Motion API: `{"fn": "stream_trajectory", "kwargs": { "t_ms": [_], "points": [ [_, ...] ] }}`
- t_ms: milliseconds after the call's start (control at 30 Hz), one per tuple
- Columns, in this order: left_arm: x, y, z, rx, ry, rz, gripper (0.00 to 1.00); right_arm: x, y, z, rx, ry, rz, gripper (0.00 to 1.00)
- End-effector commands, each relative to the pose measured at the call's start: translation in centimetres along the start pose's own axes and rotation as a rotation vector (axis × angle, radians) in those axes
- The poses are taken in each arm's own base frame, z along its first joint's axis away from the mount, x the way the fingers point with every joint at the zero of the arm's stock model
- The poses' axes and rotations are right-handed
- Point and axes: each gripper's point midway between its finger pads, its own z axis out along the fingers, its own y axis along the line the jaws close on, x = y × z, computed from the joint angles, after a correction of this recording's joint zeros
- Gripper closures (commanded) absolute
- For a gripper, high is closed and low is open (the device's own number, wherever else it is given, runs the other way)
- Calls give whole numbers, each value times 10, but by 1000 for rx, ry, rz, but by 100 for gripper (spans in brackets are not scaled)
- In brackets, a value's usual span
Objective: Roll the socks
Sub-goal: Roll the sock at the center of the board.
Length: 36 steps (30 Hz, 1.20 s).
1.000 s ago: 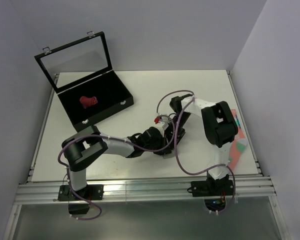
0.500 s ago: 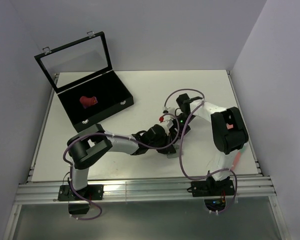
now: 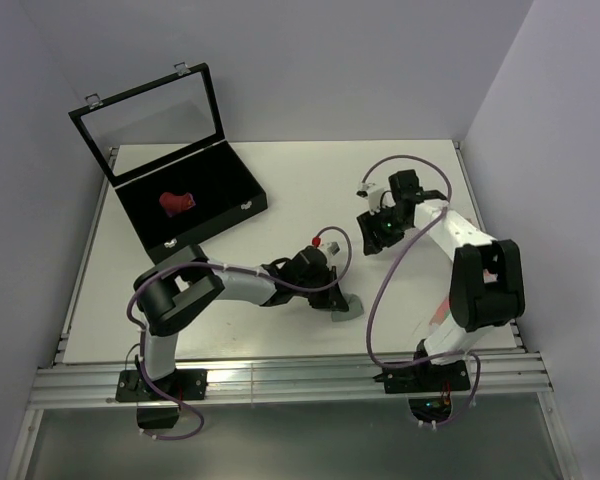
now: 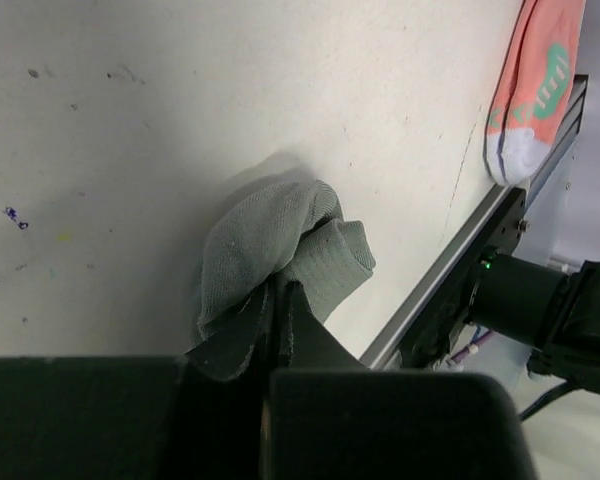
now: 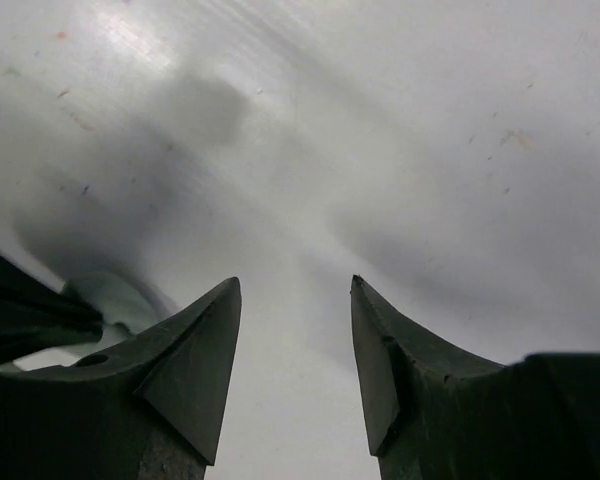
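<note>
The grey sock [image 4: 280, 240] lies bunched in a loose roll on the table near the front edge, seen too in the top view as a grey sock [image 3: 348, 307]. My left gripper [image 4: 283, 288] is shut on its near edge, the fabric pinched at the fingertips; the left gripper [image 3: 332, 297] reaches low across the table. A red sock [image 3: 177, 202] sits bundled inside the black case [image 3: 225, 215]. My right gripper [image 5: 295, 290] is open over bare table with nothing between its fingers; this right gripper [image 3: 375, 232] hangs apart from the grey sock, behind and to its right.
The black case stands at the back left with its glass lid [image 3: 150, 120] propped open. A salmon-pink sock with teal and white patches [image 4: 535, 80] lies at the table's right edge. The metal rail [image 3: 280, 375] runs along the front edge.
My right gripper has pulled away from the left gripper, going back and right, and narrowed a little. The grey sock, earlier hidden between the arms, now shows beside the left gripper.
</note>
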Motion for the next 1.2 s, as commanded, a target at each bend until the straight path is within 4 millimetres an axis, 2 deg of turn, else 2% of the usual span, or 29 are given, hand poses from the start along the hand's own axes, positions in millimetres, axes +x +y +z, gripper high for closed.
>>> {"fn": "stream_trajectory", "kwargs": {
  "t_ms": [0,33,67,133,167,333,467,533,733,867,967,1033,1167],
  "points": [
    [76,92,-16,-305,279,-101,100,-10,11,-26,-33,-114,-156,45],
    [77,88,-16,-288,303,-116,100,-12,18,-34,-46,-155,-193,45],
    [77,90,-16,-292,315,-129,100,1,20,-32,-55,-145,-215,45],
    [78,84,-16,-268,353,-150,100,5,29,-41,-73,-187,-333,44],
    [81,85,-15,-264,374,-167,100,16,33,-38,-84,-181,-354,44],
    [75,78,-15,-260,446,-229,100,34,56,-50,-141,-238,-544,44],
    [75,74,-15,-252,505,-275,100,61,74,-54,-189,-259,-696,43],
    [69,74,-15,-256,508,-293,100,66,83,-61,-189,-298,-778,41],
    [66,79,-20,-279,545,-379,100,97,104,-55,-246,-229,-915,37],
    [58,85,-23,-300,549,-415,100,112,122,-39,-265,-179,-1012,37],
    [56,87,-22,-317,560,-423,100,116,129,-32,-246,-173,-1070,37],
    [55,86,-21,-319,564,-425,100,117,140,-29,-259,-180,-1115,37],
    [54,88,-18,-329,575,-425,100,118,146,-23,-257,-170,-1160,37]
  ]
}}
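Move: The left hand already has its shut fingers on the small grey sock, whose middle lies about 2 cm to its right, 1 cm back and 1 cm below. From the open right hand that sock is about 14 cm back, 7 cm to the left and 5 cm below. The pink socks lie, from the right hand, some 21 cm to the right, 8 cm back and 6 cm below. The right hand, fingers staying open, swings back about 20 cm towards the grey sock, rising a little as it sets off, then bearing left and sinking again to about its starting height late on, while it turns some 65 degrees counter-clockwise and comes round to the sock's right side, without touching it. The left hand keeps its shut fingertips on the sock and draws it about 3 cm left and a little back, the wrist turning so that the fingers swing from pointing slightly forward to slightly back. ##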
